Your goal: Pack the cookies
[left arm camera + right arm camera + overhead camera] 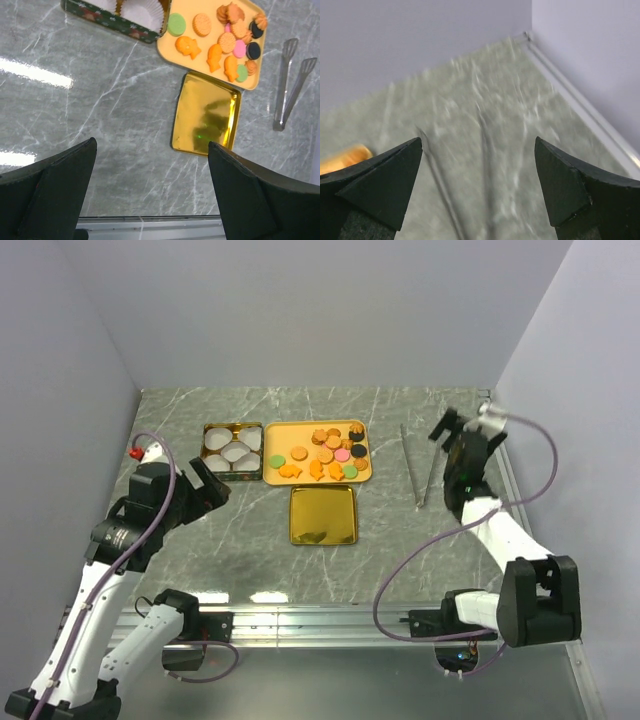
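Observation:
The cookies (325,453), small orange, green, pink and dark biscuits, lie on an orange tray (290,430) at mid-table. In the left wrist view the cookies (220,42) spread over the tray (167,47) at the top. My left gripper (212,490) hovers left of and nearer than the tray, open (151,142) with only bare table between its fingers. My right gripper (465,432) hangs at the far right, open (478,140) and empty, above a pair of metal tongs (418,465), which look blurred in its own view (487,150).
A dark tin (232,450) holding white paper cups stands just left of the tray. A gold lid (322,514) lies in front of the tray. Walls close in the table at the left, back and right, and a metal rail runs along the near edge.

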Robot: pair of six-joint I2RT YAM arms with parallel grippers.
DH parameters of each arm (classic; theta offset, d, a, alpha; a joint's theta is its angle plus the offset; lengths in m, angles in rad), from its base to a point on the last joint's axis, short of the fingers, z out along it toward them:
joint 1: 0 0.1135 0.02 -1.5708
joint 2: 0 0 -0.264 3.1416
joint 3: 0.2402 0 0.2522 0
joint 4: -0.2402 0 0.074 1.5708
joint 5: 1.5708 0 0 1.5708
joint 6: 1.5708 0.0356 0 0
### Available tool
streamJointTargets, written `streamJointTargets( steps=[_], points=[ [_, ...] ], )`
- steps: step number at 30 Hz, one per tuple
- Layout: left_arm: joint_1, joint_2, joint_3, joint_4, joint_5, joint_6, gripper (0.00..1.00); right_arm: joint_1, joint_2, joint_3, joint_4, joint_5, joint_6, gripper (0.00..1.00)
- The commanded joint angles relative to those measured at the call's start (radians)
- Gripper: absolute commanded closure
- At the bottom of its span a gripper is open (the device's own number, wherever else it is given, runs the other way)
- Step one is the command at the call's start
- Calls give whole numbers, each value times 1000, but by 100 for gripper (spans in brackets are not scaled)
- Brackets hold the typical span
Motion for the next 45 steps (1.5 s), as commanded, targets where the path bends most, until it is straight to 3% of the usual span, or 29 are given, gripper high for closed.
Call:
streamJointTargets(
  steps=[1,4,7,9,11,14,34,45],
  points=[
    [-2,-28,-33,5,-23,-12,1,1,-16,257,-406,37,69,0],
    [-2,-53,-57,1,-41,-13,1,1,49,491,-707,-1,161,0],
    [-2,-73,-76,-4,-46,-9,1,1,210,685,-971,-100,114,0],
    [-2,-79,-83,-13,-64,-10,1,-2,270,733,-1050,-175,125,0],
    [-2,-85,-92,-24,-74,-12,0,-2,350,771,-1136,-355,94,0],
    [-2,-99,-100,-36,-80,-12,1,-7,447,807,-1262,-381,97,0],
    [-2,-82,-103,-65,-101,-1,1,-42,677,733,-1271,-453,108,0],
    [-2,-53,-107,-62,-104,-6,1,-68,803,871,-1277,-459,96,0]
  ],
)
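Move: The open tongs lie about 3 cm ahead of the right gripper, 6 cm to its left and some 21 cm below, with the hinge end towards the base. The cookie tray's middle is about 34 cm left of the right gripper and 7 cm farther out; the empty gold tray is 33 cm left and 10 cm back. From the left gripper the tongs lie some 22 cm ahead, 50 cm right and 25 cm down. Swing the right gripper up about 10 cm and forward, then sweep it down nearly 30 cm, back and to the left onto the tongs, tipping the fingers some 70 degrees to point down, and finish easing slightly forward. Keep the fingers wide open, astride the tongs' legs just ahead of the hinge. Let the open left gripper sink about 4 cm, drifting back and left. ##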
